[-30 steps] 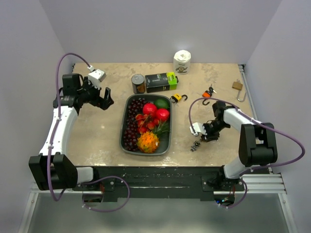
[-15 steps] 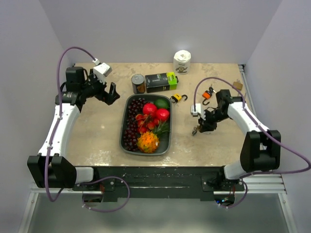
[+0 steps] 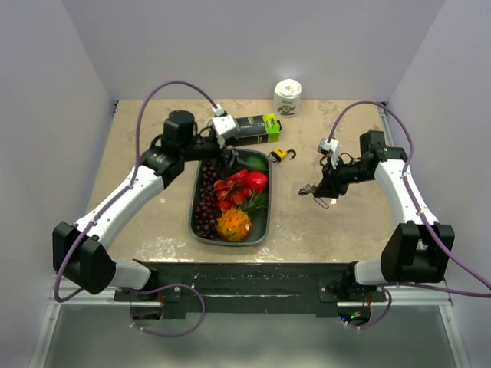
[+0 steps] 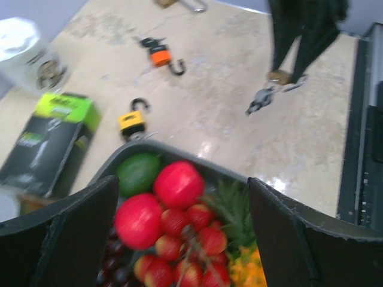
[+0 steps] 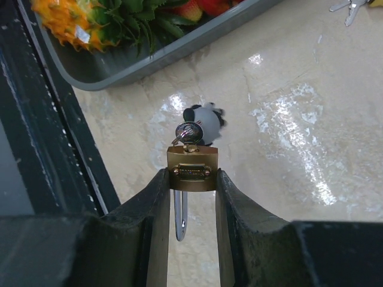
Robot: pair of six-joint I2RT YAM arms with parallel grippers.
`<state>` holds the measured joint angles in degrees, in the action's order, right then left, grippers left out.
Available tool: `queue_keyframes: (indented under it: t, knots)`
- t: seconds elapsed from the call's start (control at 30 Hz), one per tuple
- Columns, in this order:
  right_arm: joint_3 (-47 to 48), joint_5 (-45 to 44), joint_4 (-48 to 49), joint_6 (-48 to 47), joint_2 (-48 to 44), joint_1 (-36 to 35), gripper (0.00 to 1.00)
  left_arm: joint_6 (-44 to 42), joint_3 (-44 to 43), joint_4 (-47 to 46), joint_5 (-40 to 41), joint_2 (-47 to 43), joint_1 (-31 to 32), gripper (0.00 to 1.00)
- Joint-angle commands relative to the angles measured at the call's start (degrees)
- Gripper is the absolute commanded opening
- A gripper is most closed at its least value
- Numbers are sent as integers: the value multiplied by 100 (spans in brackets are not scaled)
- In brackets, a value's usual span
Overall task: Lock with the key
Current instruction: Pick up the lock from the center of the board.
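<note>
My right gripper (image 3: 325,189) is shut on a brass padlock (image 5: 192,170) and holds it by its sides above the table, right of the fruit tray. A key (image 5: 189,132) sits in the padlock's keyhole with a grey fob hanging beyond it. The steel shackle (image 5: 181,216) points to the front between my fingers. The padlock also shows in the left wrist view (image 4: 278,76), hanging under the right arm. My left gripper (image 3: 229,158) is open and empty, hovering over the far end of the tray; in its wrist view (image 4: 182,203) fruit lies between the fingers.
The grey tray (image 3: 192,222) holds grapes, red fruit and a lime. A yellow padlock (image 4: 131,121) and an orange padlock (image 4: 160,57) lie beyond it. A green-black box (image 3: 257,126) and a white roll (image 3: 288,96) stand at the back.
My right gripper has lifted the padlock with its key off the table and carried it slightly back. My left arm has swung right from the far left to over the tray.
</note>
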<state>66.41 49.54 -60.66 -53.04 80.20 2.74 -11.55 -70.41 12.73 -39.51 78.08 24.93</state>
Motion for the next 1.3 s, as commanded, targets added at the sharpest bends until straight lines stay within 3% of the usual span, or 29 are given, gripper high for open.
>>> queue_keyframes:
  t: [0.0,0.03,0.13,0.3,0.5,0.67,0.9,1.03,1.27]
  knots:
    - [250,381,185,1606,-267,103,0,231,431,-1175,47,76,739,88]
    - [180,390,569,1951,-329,138,0,641,519,-1803,161,93,846,86]
    - [-31,347,1447,3384,-636,209,0,1433,730,-2510,811,198,1285,85]
    - [-479,-880,2734,6114,-1076,297,0,2349,275,-2548,2051,847,2119,81]
    - [-1086,-2579,3692,8033,-1920,323,0,3193,-498,-2302,3000,1752,2954,84]
    - [-1350,-3247,3984,8775,-2377,315,0,3817,-1080,-2046,3388,2325,3264,87]
    - [-1175,-4109,3220,9433,-2194,306,0,3898,-1580,-1836,3757,2773,3598,72]
    - [-999,-4286,2640,9689,-1983,279,0,3775,-1905,-1731,3933,2967,3712,66]
    - [-1157,-4172,2674,10049,-2255,183,0,3590,-2213,-1598,4460,3388,3923,64]
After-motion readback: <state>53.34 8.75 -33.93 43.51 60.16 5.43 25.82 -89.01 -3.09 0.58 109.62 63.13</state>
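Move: The brass lock is already between my right fingertips, its keychain sticking out some 4 cm to the left and 2 cm lower. The orange lock lies about 23 cm ahead of my right hand, 7 cm right and 15 cm down. From my left hand, empty and open, the brass lock is roughly 24 cm right, 5 cm back and 12 cm lower. The fruit tray is straight below that hand, some 25 cm down and 2 cm left; the yellow lock is 15 cm ahead, 15 cm right, 27 cm down. I sweep my left hand some 26 cm to the right, drawing back and sinking a little, off the tray towards the held brass lock, its fingers narrowing by about a third but not yet touching. Meanwhile my right hand keeps its grip, shifts about 7 cm right and a bit forward, rises and partly sinks again, and turns the lock about 90 degrees clockwise. ##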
